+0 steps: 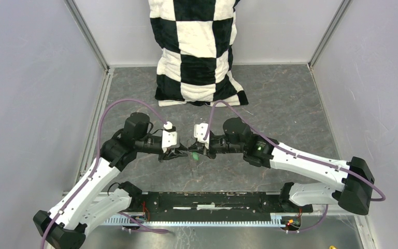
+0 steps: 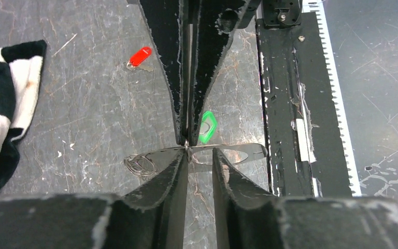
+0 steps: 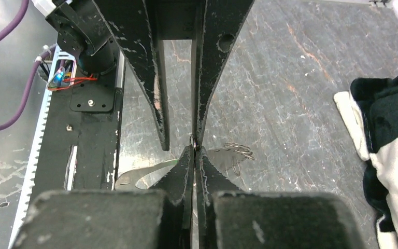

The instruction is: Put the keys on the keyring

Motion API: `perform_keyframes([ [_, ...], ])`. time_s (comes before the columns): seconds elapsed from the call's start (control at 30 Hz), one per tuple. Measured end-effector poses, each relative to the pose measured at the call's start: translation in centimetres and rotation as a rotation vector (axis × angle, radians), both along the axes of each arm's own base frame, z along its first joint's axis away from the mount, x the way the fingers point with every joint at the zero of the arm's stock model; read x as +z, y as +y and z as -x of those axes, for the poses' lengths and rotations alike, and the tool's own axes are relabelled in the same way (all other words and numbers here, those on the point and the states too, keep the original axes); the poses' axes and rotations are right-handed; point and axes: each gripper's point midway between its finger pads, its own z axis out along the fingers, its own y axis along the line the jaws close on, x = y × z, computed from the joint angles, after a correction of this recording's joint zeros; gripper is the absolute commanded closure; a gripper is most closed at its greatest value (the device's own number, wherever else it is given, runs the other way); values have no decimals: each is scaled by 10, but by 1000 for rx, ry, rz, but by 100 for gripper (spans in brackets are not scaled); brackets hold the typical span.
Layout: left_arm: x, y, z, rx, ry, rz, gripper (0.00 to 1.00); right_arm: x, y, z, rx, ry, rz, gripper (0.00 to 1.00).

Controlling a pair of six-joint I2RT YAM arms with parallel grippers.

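The keyring [image 2: 233, 148] is a thin silvery loop held level well above the table, with small wire links [image 2: 141, 166] at one end. My right gripper [image 2: 187, 140] reaches in from the top of the left wrist view and is shut on the loop's edge. My left gripper [image 2: 200, 151] faces it, almost shut, its inner finger against the loop. The green key [image 2: 207, 127] lies beside the right gripper's tip; whether it hangs on the loop I cannot tell. The red key [image 2: 140, 56] lies alone on the table. From above, both grippers [image 1: 179, 152] [image 1: 194, 150] meet over the green key [image 1: 193, 155]. The right wrist view shows the keyring [image 3: 134, 174] and my right gripper [image 3: 195, 150].
A black-and-white checkered cushion [image 1: 199, 52] leans on the back wall. The black mounting rail [image 1: 212, 199] runs along the near edge. Grey walls enclose the marbled table [image 1: 290, 104] on three sides.
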Motion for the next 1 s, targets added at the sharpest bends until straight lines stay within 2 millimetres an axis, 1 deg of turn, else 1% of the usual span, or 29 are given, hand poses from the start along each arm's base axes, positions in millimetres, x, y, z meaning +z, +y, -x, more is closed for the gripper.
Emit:
perform_keyframes([
  [0.13, -5, 1, -5, 21, 5, -26, 80, -4, 3, 0, 10, 13, 64, 99],
  [0.3, -9, 4, -11, 52, -1, -48, 97, -7, 9, 0, 20, 20, 128, 99],
  [0.4, -10, 5, -14, 64, -7, -55, 98, -7, 9, 1, 22, 23, 148, 99],
  [0.43, -9, 5, -14, 64, -9, -54, 98, -7, 9, 1, 21, 24, 152, 95],
  [0.47, -9, 5, -13, 64, -11, -54, 98, -7, 9, 1, 21, 24, 152, 86],
  [0.53, -8, 5, -13, 64, -19, -52, 98, -6, 10, 1, 19, 31, 146, 73],
  [0.57, -7, 6, -13, 65, -26, -49, 98, -5, 10, 2, 15, 37, 140, 67],
  [0.63, -4, 6, -13, 67, -39, -41, 98, 3, 11, 1, 4, 37, 104, 60],
  [0.7, 4, 6, -13, 76, -64, -16, 98, 18, 8, 2, -11, 27, 28, 57],
  [0.87, 25, 2, -10, 99, -83, 92, 98, 51, -15, 4, -46, 22, -164, 56],
  [1.0, 41, -5, -7, 92, -48, 160, 98, 65, -26, 2, -56, 51, -271, 55],
])
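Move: The wire ring on the top edge of the metal plate sits in the right fingertips, about 1 cm left of that hand's point. From the left hand it lies only about 1 cm ahead and 1 cm to the right, level with its parted fingers. The plate's middle is some 4 cm below the left hand, 1 cm back and 1 cm to its right; the green key hangs roughly 3 cm below that hand, 3 cm to its right and 2 cm back. The left fingers close on the wire ring beside the right fingertips, after easing forward and down about 1 cm, while the right hand, still gripping, nudges about 1 cm left and down towards them. The right hand then opens, lets go and backs off up and to the right, some 7 cm up, tilting its fingertips up about 25 degrees; the left hand keeps its pinch and rises about 5 cm, its fingers coming nearer level. ##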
